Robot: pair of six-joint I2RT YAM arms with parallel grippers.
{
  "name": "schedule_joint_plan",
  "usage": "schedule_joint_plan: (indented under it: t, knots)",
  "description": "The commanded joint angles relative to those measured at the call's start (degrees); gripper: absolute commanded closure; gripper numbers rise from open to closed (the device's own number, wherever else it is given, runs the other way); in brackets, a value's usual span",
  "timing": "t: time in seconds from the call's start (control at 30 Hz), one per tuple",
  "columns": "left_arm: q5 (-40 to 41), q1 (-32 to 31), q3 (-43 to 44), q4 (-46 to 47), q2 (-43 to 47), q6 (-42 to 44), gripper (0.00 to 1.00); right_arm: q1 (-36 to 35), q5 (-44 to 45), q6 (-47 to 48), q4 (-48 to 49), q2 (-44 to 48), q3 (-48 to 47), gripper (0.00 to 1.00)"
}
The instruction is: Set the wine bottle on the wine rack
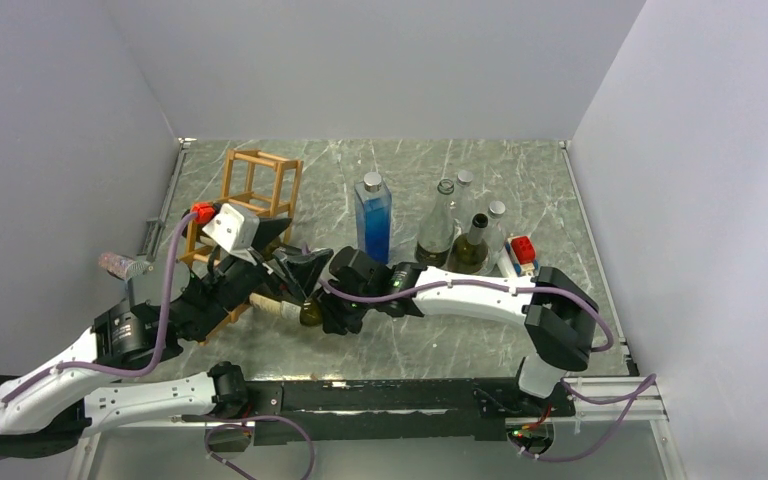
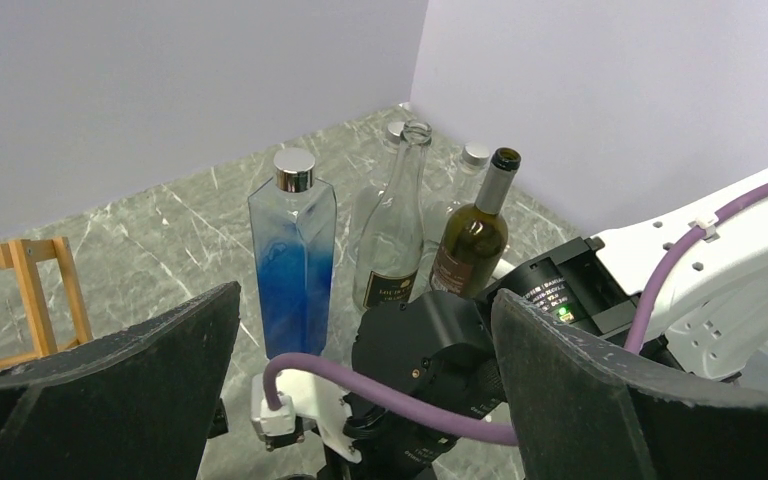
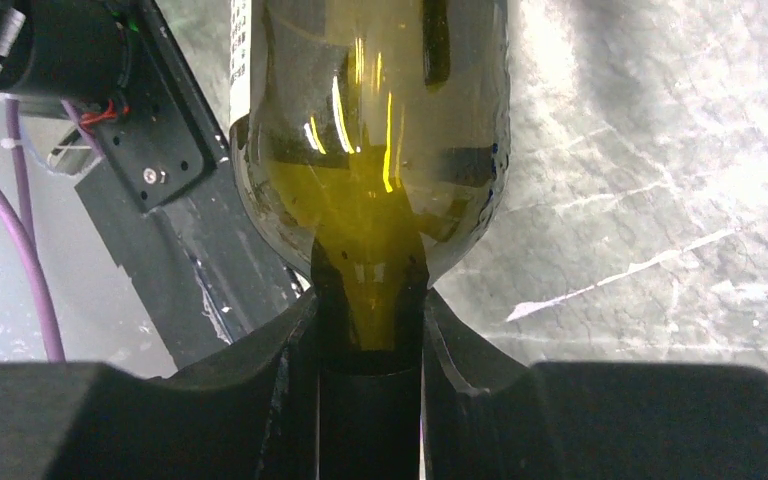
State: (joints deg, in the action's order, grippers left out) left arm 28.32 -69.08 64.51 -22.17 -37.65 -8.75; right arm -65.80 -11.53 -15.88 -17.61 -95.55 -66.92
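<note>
My right gripper (image 3: pixel 370 322) is shut on the neck of the wine bottle (image 3: pixel 370 150), an olive-green glass bottle whose body points away from the camera. In the top view the wine bottle (image 1: pixel 305 310) lies about level, low over the table, its base toward the near end of the wine rack (image 1: pixel 252 195). The right gripper (image 1: pixel 338 305) holds it from the right. The rack is a light wooden stick frame at the left, partly hidden by my left arm. My left gripper (image 1: pixel 298 266) is open and points sideways, well above the bottle. Its open fingers frame the right wrist in the left wrist view (image 2: pixel 365 300).
A square blue bottle (image 1: pixel 373 215) (image 2: pixel 295 260), a clear bottle (image 1: pixel 437 230) (image 2: pixel 392 230) and a dark green bottle (image 1: pixel 471 246) (image 2: pixel 473 240) stand mid-table, with two more clear bottles behind. A red-and-white block (image 1: pixel 523 250) lies to the right of them. Grey walls enclose the table.
</note>
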Motion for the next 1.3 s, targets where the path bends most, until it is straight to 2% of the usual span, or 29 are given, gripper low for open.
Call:
schedule_joint_plan:
  t: [0.0, 0.67, 1.27]
  knots:
    - [0.6, -0.2, 2.3, 0.8, -0.1, -0.8, 0.01, -1.2, -0.7, 0.5, 15.2, 2.0, -2.4, 1.00]
    - [1.2, -0.2, 3.9, 1.4, -1.2, -1.3, 0.01, -2.8, 2.7, 2.8, 26.5, -6.8, -7.2, 1.00]
    - [1.8, -0.2, 3.9, 0.9, -0.7, -2.0, 0.01, -6.1, 15.3, 4.9, 23.5, -16.1, -19.0, 1.00]
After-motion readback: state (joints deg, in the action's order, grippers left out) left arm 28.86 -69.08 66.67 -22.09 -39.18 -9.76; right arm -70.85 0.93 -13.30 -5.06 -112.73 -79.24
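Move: The right hand already holds the wine bottle by its neck, with the base pointing left at the wine rack. The rack's low near compartment is centred about 24 cm left of this hand, 5 cm ahead and 4 cm lower. The racked bottle lies about 19 cm left and 17 cm ahead, and the blue bottle stands about 9 cm right and 16 cm ahead. From the idle left hand, that compartment is some 22 cm left, 3 cm ahead and 35 cm below. Keep the right gripper shut on the bottle's neck and carry it left about 9 cm, sliding the bottle base-first into the near, low compartment of the rack. Ease forward some 3 cm and sink a couple as it goes, swinging the fingertips roughly 10 degrees forward. ##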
